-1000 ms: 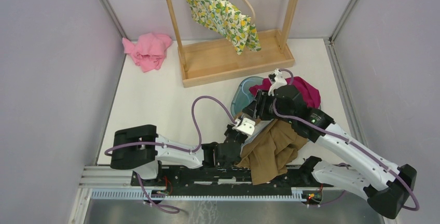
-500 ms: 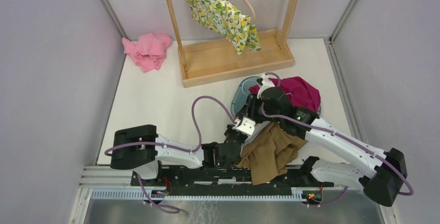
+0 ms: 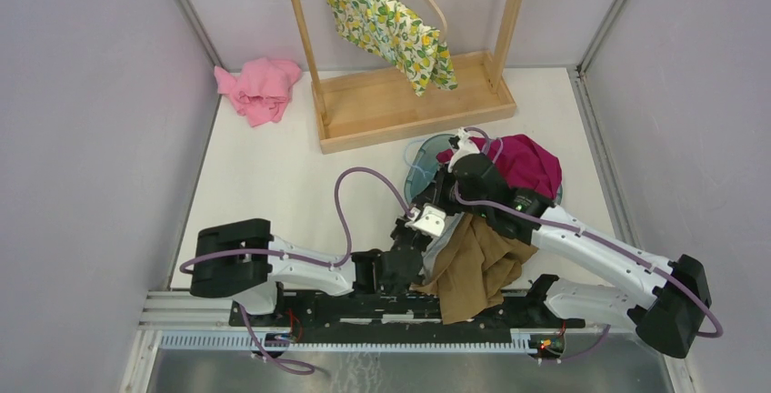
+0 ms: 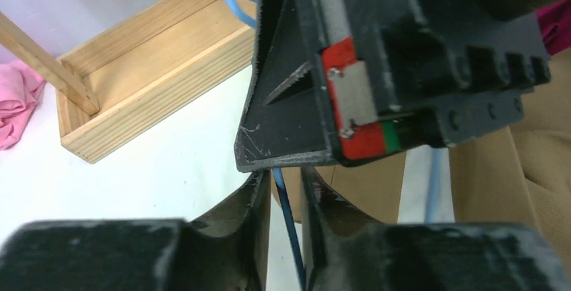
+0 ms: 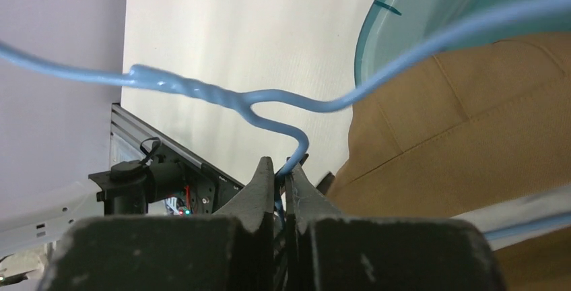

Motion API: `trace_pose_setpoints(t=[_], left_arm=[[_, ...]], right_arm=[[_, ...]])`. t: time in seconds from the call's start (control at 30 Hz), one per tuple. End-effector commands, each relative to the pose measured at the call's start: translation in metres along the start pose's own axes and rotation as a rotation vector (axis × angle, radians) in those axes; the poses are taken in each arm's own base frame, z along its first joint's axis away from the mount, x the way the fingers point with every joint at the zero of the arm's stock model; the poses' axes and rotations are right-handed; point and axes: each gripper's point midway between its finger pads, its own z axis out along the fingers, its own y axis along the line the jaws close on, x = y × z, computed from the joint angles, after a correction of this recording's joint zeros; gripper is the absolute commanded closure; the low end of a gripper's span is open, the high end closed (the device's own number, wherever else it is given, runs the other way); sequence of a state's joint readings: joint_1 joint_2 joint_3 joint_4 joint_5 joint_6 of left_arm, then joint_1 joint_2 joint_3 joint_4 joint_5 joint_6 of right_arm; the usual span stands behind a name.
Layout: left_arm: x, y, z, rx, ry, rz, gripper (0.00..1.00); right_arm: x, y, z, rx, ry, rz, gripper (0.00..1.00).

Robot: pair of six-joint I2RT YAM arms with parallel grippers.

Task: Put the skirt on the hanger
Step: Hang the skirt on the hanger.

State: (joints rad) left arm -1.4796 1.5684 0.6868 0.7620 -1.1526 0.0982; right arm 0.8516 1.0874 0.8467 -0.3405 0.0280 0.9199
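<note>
The brown skirt [image 3: 477,266] lies bunched on the table in front of the arm bases, also seen in the left wrist view [image 4: 532,170] and the right wrist view [image 5: 458,136]. The hanger [image 5: 202,92] is thin blue wire with a twisted neck. My right gripper [image 5: 281,164] is shut on the hanger's wire just below the twist. My left gripper [image 4: 283,173] sits right under it. Its jaws stand slightly apart, and the hanger wire [image 4: 286,203] runs loose between them. The right gripper's black body [image 4: 377,55] fills the space above the left fingers.
A wooden rack [image 3: 409,102] at the back carries a lemon-print cloth [image 3: 391,25]. A pink cloth [image 3: 262,88] lies at the far left. A magenta cloth [image 3: 523,161] and a teal basin [image 3: 420,170] sit just behind the grippers. Grey walls close both sides.
My right gripper has moved left and down to the hanger and shut on its wire. The left jaws, shut on the wire before, have parted a little.
</note>
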Motion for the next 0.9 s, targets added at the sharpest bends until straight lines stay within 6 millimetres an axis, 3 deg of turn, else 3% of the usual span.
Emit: trace_pose_setpoints(t=[0.0,0.13,0.53,0.6,0.67,0.77,0.87], left_arm=[[-0.028,-0.004,-0.005,0.038,-0.008,-0.056,0.63],[-0.041,0.005,-0.009,0.039,-0.006,-0.096,0.47],[-0.075,0.044,-0.029,0.027,0.059,-0.232,0.48],[-0.068,0.051,-0.036,0.033,0.115,-0.244,0.52],[-0.062,0.052,-0.043,0.061,0.159,-0.299,0.49],[-0.042,0.057,-0.056,0.090,0.231,-0.411,0.31],[-0.026,0.062,-0.069,0.130,0.277,-0.509,0.20]], right_arm=[[-0.005,0.003,-0.005,-0.018,-0.033,-0.094,0.99],[-0.002,-0.003,-0.003,-0.008,-0.036,-0.097,0.99],[-0.001,-0.008,-0.005,-0.003,-0.045,-0.110,0.99],[-0.002,-0.007,-0.006,-0.005,-0.050,-0.111,0.99],[-0.003,-0.007,-0.007,-0.006,-0.055,-0.115,0.99],[-0.005,-0.006,-0.008,-0.008,-0.062,-0.120,0.99],[-0.005,-0.005,-0.010,-0.011,-0.063,-0.124,0.99]])
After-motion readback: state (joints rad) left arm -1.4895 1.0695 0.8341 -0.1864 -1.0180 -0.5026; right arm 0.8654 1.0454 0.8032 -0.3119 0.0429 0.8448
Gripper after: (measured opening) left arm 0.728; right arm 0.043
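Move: The blue hanger's shoulder wire, near its neck, lies between the left fingers and is also pinched by the right hand, whose tips are just ahead of and above the left ones. From the left hand, the brown skirt's middle lies some 8 cm back, 12 cm right and 10 cm lower; the teal basket is about 9 cm ahead, 14 cm right and 14 cm below. From the right hand, that same skirt is roughly 10 cm back, 12 cm right and 12 cm down. The hanger's wire is let go by the left hand, whose fingers spread most of the way open as it eases back and then lifts some 7 cm and swings about 5 cm left, away from hanger and skirt, tipping down about 15 degrees and rolling its left side down. The right hand stays nearly in place, keeping its pinch on the wire beside the neck. ##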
